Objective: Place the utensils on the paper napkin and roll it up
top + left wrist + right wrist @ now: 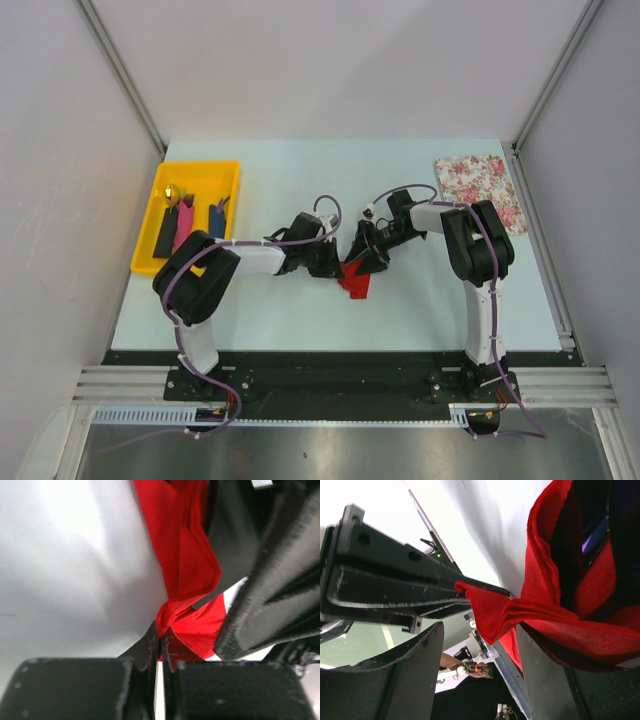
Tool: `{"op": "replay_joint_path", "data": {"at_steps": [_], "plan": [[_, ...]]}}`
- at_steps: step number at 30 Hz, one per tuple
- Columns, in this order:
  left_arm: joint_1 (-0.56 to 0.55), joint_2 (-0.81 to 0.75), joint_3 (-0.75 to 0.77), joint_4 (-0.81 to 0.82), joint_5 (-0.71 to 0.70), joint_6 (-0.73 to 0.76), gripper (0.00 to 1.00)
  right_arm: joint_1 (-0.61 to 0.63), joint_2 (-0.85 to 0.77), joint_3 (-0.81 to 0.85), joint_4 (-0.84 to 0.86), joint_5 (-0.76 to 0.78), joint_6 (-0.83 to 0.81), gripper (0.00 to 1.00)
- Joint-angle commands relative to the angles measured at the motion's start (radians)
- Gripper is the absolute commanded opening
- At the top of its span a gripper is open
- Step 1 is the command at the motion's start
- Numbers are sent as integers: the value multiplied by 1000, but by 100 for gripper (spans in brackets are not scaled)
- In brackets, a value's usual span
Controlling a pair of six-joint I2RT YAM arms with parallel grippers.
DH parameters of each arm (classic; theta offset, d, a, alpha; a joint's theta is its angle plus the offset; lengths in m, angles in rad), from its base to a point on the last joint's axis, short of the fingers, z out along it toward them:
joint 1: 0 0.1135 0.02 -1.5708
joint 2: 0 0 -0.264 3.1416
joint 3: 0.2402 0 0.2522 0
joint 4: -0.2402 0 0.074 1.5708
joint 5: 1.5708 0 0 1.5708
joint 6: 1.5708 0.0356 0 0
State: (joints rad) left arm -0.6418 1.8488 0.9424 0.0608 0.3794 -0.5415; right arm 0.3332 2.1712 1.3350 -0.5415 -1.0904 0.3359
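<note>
The red paper napkin [353,284] hangs crumpled between both grippers at the table's middle. My left gripper [161,630] is shut on a bunched corner of the paper napkin [187,580]. My right gripper [480,630] stands open just beside it, with the paper napkin [545,615] draped against its right finger [555,680]. A blue-purple streak [594,537] shows inside the fold; I cannot tell what it is. Utensils wrapped in black, pink and blue napkins lie in the yellow tray [200,165]. In the top view the left gripper [333,266] and the right gripper [364,260] nearly meet.
A white sheet with pink flowers [480,190] lies at the table's far right corner. The yellow tray sits at the far left. Metal frame rails [120,70] and grey walls close in the table on both sides.
</note>
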Motion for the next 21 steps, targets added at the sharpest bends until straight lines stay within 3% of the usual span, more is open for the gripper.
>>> {"op": "replay_joint_path", "data": {"at_steps": [1,5,11,17,21], "plan": [[91,33,-23,-66,-37,-57,13,-5,52,-33,6,136,-55,65],[140,-5,-99,69,64,-112,32,-8,53,-33,6,142,-57,65],[186,-106,-241,327,228,-201,50,-10,56,-28,12,138,-57,65],[177,-86,-238,442,303,-274,58,-10,56,-31,14,132,-63,65],[166,-56,-202,445,294,-281,55,-8,55,-33,12,129,-67,65]]}}
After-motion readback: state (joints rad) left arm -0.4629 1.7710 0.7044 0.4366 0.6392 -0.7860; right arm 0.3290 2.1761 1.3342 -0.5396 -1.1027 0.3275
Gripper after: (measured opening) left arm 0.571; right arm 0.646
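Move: The left hand already pinches a corner of the paper napkin between its shut fingertips, low over the table. From it, the body of the half-rolled napkin lies about 4 cm to the right and 1 cm ahead, with the utensils inside centred some 4 cm right and 4 cm ahead. For the right hand, the napkin's middle is roughly 3 cm below and 1 cm back, and the pinched corner about 4 cm left, 1 cm back and 2 cm down. The left fingers open from shut to a little over half and let go of the napkin corner, while the hand draws off leftward from the roll, about 4 cm at its farthest and first with some 2 cm of forward sweep that it then takes back, finishing about 3 cm higher with the fingers tilted roughly 20 degrees flatter towards the right. Meanwhile the right hand stays quite still, its spread fingers at the roll and one of them still lodged against the napkin fold, holding it in place. ##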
